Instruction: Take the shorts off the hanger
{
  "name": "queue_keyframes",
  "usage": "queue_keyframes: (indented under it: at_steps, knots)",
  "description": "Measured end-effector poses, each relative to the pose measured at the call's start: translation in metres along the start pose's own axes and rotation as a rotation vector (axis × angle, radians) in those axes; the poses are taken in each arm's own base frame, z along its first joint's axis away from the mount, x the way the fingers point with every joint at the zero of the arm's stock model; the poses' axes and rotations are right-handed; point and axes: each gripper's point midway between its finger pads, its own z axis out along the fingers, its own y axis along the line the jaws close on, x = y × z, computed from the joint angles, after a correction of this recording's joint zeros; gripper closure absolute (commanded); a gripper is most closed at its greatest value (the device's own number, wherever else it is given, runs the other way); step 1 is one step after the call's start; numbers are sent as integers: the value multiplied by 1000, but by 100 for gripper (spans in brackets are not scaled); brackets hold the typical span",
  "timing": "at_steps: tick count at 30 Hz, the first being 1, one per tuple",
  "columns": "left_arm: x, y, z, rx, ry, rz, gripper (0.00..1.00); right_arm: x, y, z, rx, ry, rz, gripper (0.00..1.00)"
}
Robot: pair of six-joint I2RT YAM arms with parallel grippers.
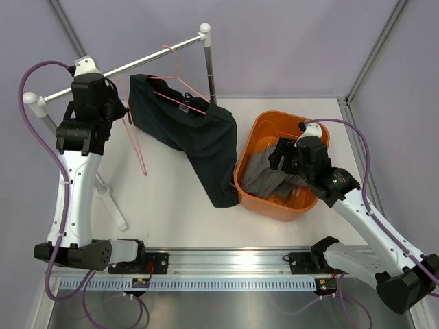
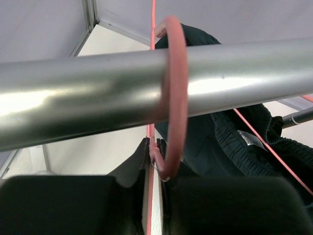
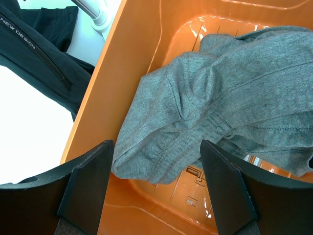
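The dark navy shorts [image 1: 188,133] hang from a pink hanger [image 1: 180,82] hooked on the metal rail [image 1: 130,65], their lower leg draping to the table beside the basket. They also show in the left wrist view as the dark shorts [image 2: 220,142]. An empty second pink hanger [image 1: 137,147] dangles at the rail's left end. Its hook [image 2: 174,93] loops round the rail [image 2: 88,93], and my left gripper [image 2: 155,152] is shut on its wire just under the hook. The grey shorts [image 3: 220,93] lie crumpled in the orange basket [image 3: 105,73]. My right gripper [image 3: 156,147] hovers open just above them.
The orange basket [image 1: 255,130] stands right of centre, touching the navy shorts' hem. The rail's upright post [image 1: 209,68] rises behind the shorts, and the stand's white foot [image 1: 113,205] reaches toward the left arm's base. Grey walls close in the back and sides.
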Motion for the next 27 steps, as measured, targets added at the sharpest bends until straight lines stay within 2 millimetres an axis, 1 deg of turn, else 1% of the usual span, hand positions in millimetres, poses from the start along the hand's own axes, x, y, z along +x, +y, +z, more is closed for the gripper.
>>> queue_keyframes:
  at_steps: [2,6,9,12,14,15,17,18,22,24,27]
  knots:
    - [1,2,-1,-6,4,8,85,0,0,0,-1,0,0,20]
    - [12,8,-3,-28,47,25,82,0,0,0,-1,1,0,20]
    - [15,11,-6,-37,61,31,78,0,0,0,-1,1,0,20]
    - [15,13,-10,-42,60,32,78,1,0,0,-1,2,0,20]
    - [12,15,-16,-43,44,29,78,1,0,0,-1,2,0,20]
    - [9,16,-20,-45,33,26,74,1,0,0,-1,2,0,20]
    - [2,20,-31,-50,1,20,73,1,0,0,-1,2,0,20]
    - [-2,23,-38,-53,-20,15,70,1,0,0,-1,2,-1,20]
    - [-19,31,-71,-44,-109,-12,64,1,0,0,-1,3,-1,20]
    - [-27,33,-90,-24,-154,-29,63,1,0,0,0,3,-1,20]
    - [-34,32,-111,18,-196,-46,62,1,0,0,0,4,-1,20]
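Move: The left hand still pinches the empty pink hanger by its neck, with the hook already over the rail; the rail lies about 5 cm above the fingers and 3 cm ahead. The rail's left end is some 24 cm to this hand's left and 8 cm back. The black shorts hang about 16 cm to its right, 1 cm ahead and 15 cm below. From the right hand, the rail above that hanger is some 50 cm left, 9 cm ahead and 21 cm up. Dipping barely 1.5 cm while its fingers open from almost shut to over a third, the left hand lets go of the hanger's neck below the rail. It then draws back away from the rail and climbs, gathering speed, to end about 10 cm back and 6 or 7 cm higher, with the fingertips tilting up some 10 degrees. ##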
